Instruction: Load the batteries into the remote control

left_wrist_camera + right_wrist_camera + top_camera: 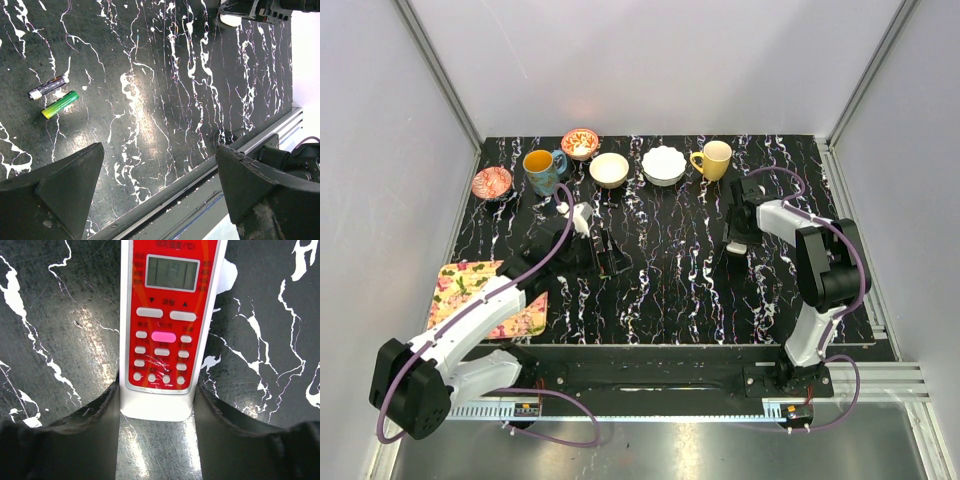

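Note:
The remote control [167, 315] lies face up on the black marbled table, white with a red button panel and a small screen. My right gripper [157, 390] has a finger pressed against each long side of its near end. In the top view the right gripper [734, 238] points down at the right half of the table and hides the remote. Two batteries lie side by side in the left wrist view: a dark one with a red tip [48, 87] and a green one [60, 104]. My left gripper [160, 150] hangs wide open above the table, to the right of them, holding nothing.
Along the back edge stand a red patterned bowl [492, 182], a blue mug [542, 165], a small patterned bowl [580, 142], a cream bowl [609, 169], a white scalloped bowl [663, 165] and a yellow mug [713, 159]. A floral cloth [470, 290] lies front left. The table's metal front rail [190, 185] runs under the left gripper.

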Controlling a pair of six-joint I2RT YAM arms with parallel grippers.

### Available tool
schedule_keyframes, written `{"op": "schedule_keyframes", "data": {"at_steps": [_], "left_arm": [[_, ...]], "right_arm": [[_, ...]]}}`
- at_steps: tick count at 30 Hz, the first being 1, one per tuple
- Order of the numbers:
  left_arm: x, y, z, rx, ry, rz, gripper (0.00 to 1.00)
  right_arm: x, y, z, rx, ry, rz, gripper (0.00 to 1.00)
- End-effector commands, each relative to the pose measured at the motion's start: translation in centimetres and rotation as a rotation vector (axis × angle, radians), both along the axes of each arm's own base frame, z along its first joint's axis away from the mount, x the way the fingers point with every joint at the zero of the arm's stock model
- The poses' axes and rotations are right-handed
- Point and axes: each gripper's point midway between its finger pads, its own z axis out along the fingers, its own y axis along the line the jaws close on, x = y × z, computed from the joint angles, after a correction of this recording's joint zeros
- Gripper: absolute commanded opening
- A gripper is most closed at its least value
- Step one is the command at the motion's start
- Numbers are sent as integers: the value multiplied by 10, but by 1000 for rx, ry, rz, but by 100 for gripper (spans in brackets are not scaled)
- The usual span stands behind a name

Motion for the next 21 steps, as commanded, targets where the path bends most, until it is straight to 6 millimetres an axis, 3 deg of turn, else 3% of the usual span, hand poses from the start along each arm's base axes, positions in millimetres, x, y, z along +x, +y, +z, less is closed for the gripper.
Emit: {"op": "schedule_keyframes", "data": {"at_steps": [1,4,7,8,10,13,17,21], "left_arm": [[3,-4,13,-33,-46,1,99],[4,-2,14,-26,-48,11,99],[6,4,20,-16,-70,42,99],[7,6,20,-11,-74,55,99],[13,16,23,6,-94,126,99],[18,32,21,34,-92,236,99],[19,46,17,23,-80,353,99],[19,57,10,0,-66,441,99]], "right_arm": [[0,0,-4,-5,18,-23,35],[-1,2,2,12,5,-19,15],[-6,21,29,13,-74,19,2],[-7,32,46,23,-118,44,2],[-19,60,56,31,-149,95,6],[-32,91,68,87,-177,113,4],[-63,145,63,144,-164,169,0],[-76,180,51,182,-138,178,0]]}}
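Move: The right hand already pinches the remote's near end, the remote reaching forward from it. The near battery pair, green and black, lies roughly 37 cm to its left and 7 cm back; the yellow mug stands about 22 cm ahead and 8 cm left, the white bowl 23 cm ahead and 24 cm left. From the open left hand, that battery pair is some 8 cm ahead, 6 cm left and 14 cm below. The right hand sweeps the gripped remote 15 cm left, back and up, towards the batteries; left shifts left. ##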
